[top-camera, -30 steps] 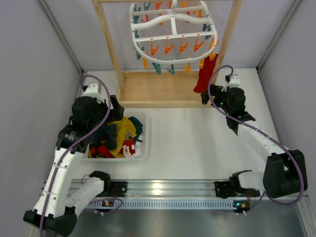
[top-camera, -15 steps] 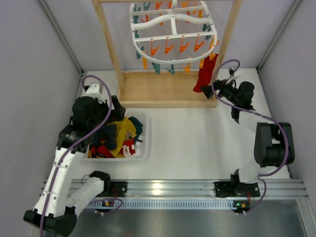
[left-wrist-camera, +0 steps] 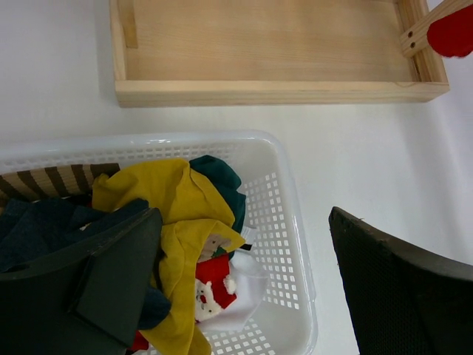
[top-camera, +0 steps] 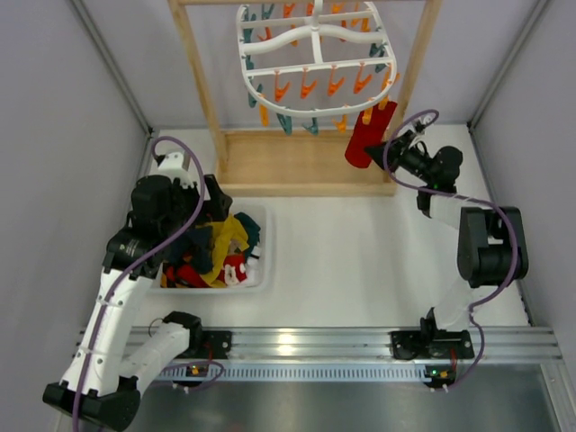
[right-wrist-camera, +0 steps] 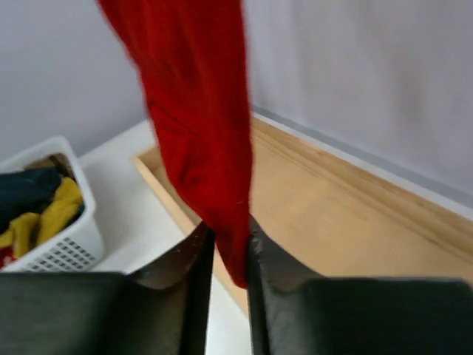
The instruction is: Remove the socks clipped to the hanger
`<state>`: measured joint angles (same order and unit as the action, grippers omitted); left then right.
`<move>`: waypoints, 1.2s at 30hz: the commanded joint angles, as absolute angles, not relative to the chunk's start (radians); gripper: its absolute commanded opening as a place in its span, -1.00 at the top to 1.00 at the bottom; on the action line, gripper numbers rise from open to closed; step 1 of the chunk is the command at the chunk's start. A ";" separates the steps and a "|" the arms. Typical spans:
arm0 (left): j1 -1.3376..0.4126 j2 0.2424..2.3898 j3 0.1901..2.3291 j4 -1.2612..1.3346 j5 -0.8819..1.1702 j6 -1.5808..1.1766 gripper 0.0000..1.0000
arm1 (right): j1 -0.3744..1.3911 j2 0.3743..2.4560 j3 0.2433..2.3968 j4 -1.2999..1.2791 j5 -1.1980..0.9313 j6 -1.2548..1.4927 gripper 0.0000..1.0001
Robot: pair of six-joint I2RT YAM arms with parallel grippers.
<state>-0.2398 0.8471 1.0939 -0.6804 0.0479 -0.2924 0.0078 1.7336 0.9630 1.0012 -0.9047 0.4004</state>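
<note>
One plain red sock [top-camera: 363, 137] hangs from two orange pegs at the near right rim of the white oval hanger [top-camera: 315, 56]. My right gripper [top-camera: 382, 149] reaches in from the right. In the right wrist view it [right-wrist-camera: 229, 248] is shut on the red sock's [right-wrist-camera: 194, 111] lower end, one finger against each side. The sock's tip also shows in the left wrist view [left-wrist-camera: 452, 33]. My left gripper [left-wrist-camera: 245, 216] stands open above the white basket [left-wrist-camera: 295, 222], holding nothing. A mustard yellow sock [left-wrist-camera: 164, 194] and dark navy fabric [left-wrist-camera: 41, 225] lie in the basket.
The hanger hangs from a light wooden stand whose tray-like base [top-camera: 297, 164] lies on the table behind the basket [top-camera: 263, 270]. A red sock with a white pattern [left-wrist-camera: 214, 277] lies in the basket too. Grey walls close in on both sides.
My right arm swung toward the stand and its gripper closed from wide open onto the red sock's lower end. The sock shifted slightly left. The left arm stayed still.
</note>
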 commanded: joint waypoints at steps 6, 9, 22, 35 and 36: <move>-0.239 0.798 1.212 -0.624 0.023 -0.347 -0.97 | 0.098 1.586 0.747 1.339 -0.810 0.526 1.00; -0.239 0.811 1.270 -0.626 0.029 -0.364 -0.97 | 0.165 1.468 0.672 1.234 -0.683 0.412 1.00; -0.469 1.005 1.555 -0.634 -0.082 -0.379 -0.97 | 0.699 1.189 0.722 0.687 0.000 0.071 1.00; -0.890 1.282 1.833 -0.641 -0.615 -0.244 -0.97 | 1.077 1.428 0.974 0.604 0.440 -0.164 1.00; -0.890 1.305 1.860 -0.650 -0.633 -0.230 -0.97 | 1.100 1.457 0.988 0.606 0.471 -0.175 1.00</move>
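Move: The red sock hangs with its lower end between the right fingers, its middle about 6 cm above that hand, level fore and aft and 1 cm left. The orange clips holding the sock are about 13 cm above, straight over the hand. The hanger's centre is roughly 14 cm ahead, 12 cm left and 16 cm up. From the empty left hand the red sock is some 18 cm ahead, 36 cm right and 2 cm higher; the basket's middle is about 5 cm ahead, 6 cm left and 22 cm below. The right fingers finish closing on the red sock's lower end and pull it roughly 20 cm left and 15 cm back from the frame, rising about 5 cm overall, the wrist swinging a little clockwise. Meanwhile the open left hand climbs and then swings right, its fingers tipping up, to come close to the sock and its clips. ##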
